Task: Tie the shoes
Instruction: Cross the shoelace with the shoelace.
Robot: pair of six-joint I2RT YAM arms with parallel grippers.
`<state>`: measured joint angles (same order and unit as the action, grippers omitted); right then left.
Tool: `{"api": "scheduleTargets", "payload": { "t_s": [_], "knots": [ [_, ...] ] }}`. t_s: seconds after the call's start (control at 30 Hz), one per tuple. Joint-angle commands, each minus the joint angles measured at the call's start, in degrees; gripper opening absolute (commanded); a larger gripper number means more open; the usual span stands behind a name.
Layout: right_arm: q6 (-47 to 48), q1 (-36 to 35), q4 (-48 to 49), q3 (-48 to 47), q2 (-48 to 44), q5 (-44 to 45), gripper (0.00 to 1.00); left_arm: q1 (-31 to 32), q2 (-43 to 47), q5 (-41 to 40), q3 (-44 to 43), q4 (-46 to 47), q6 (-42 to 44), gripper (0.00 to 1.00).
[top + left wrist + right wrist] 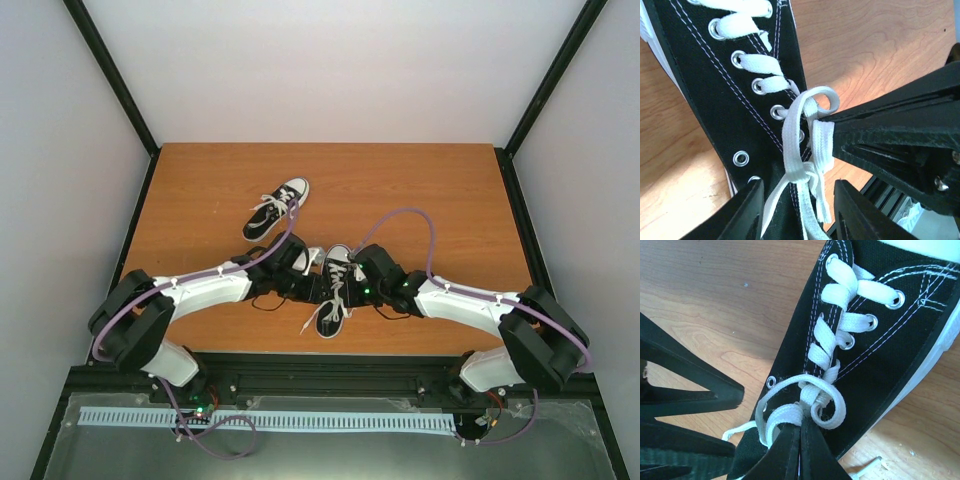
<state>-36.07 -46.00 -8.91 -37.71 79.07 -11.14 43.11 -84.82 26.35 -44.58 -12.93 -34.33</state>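
Observation:
Two black shoes with white laces lie on the wooden table. The far shoe (278, 208) lies alone. The near shoe (335, 290) sits between both grippers. My left gripper (799, 185) is open, its fingers (747, 210) on either side of the lace knot (802, 172) without pinching it. My right gripper (801, 422) is shut on a loop of the white lace (785, 417) at the shoe's tongue, and a second loop (832, 405) curls beside it. In the top view the left gripper (303, 272) and the right gripper (358, 268) flank the near shoe's lacing.
The wooden table (450, 200) ends at a black frame rail (330, 365) just behind the near shoe's heel. Loose lace ends (312, 320) trail toward that edge. White walls enclose the sides and back.

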Motion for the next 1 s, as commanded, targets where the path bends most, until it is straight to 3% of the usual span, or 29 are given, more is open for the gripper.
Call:
{"api": "scheduleTargets", "payload": {
  "t_s": [0.0, 0.4, 0.57, 0.97],
  "knots": [
    [-0.25, -0.41, 1.59, 0.57, -0.34, 0.54, 0.03, -0.44, -1.65, 1.04, -2.61, 2.66, -0.15, 0.38],
    [-0.17, -0.46, 1.71, 0.38, -0.36, 0.18, 0.03, -1.04, -4.93, -0.19, -3.20, 4.41, -0.04, 0.18],
    [0.04, -0.50, 1.12, -0.35, -1.02, 0.34, 0.03, -1.37, -4.46, -1.01, -2.41, 6.30, -0.48, 0.02],
    [1.48, -0.91, 2.15, -3.33, 2.18, -0.09, 0.03, -1.79, -2.18, -2.11, -1.74, 5.22, 0.13, 0.01]
  ]
}}
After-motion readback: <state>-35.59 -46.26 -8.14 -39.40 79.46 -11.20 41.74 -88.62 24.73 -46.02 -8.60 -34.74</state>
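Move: From the open left gripper, the shoelace strand to pinch, the left leg of the small loop, is about 2 cm ahead, 1 cm to the right and 1 cm below. The shut right gripper already holds the lace some 2 cm ahead and 3 cm to the right; from the right hand that strand lies level, about 2 cm to the left. The shoe's middle is roughly 2 cm ahead, 1 cm right and 4 cm below the left gripper. Bring the left gripper forward about 2.5 cm in all, first sinking a little over 1 cm and edging right beside the right fingertips, while closing its half-open fingers fully to pinch the loop's near strand; then ease up slightly. Keep the right gripper shut on its lace and nearly still, lifting about 1 cm only at the end. ##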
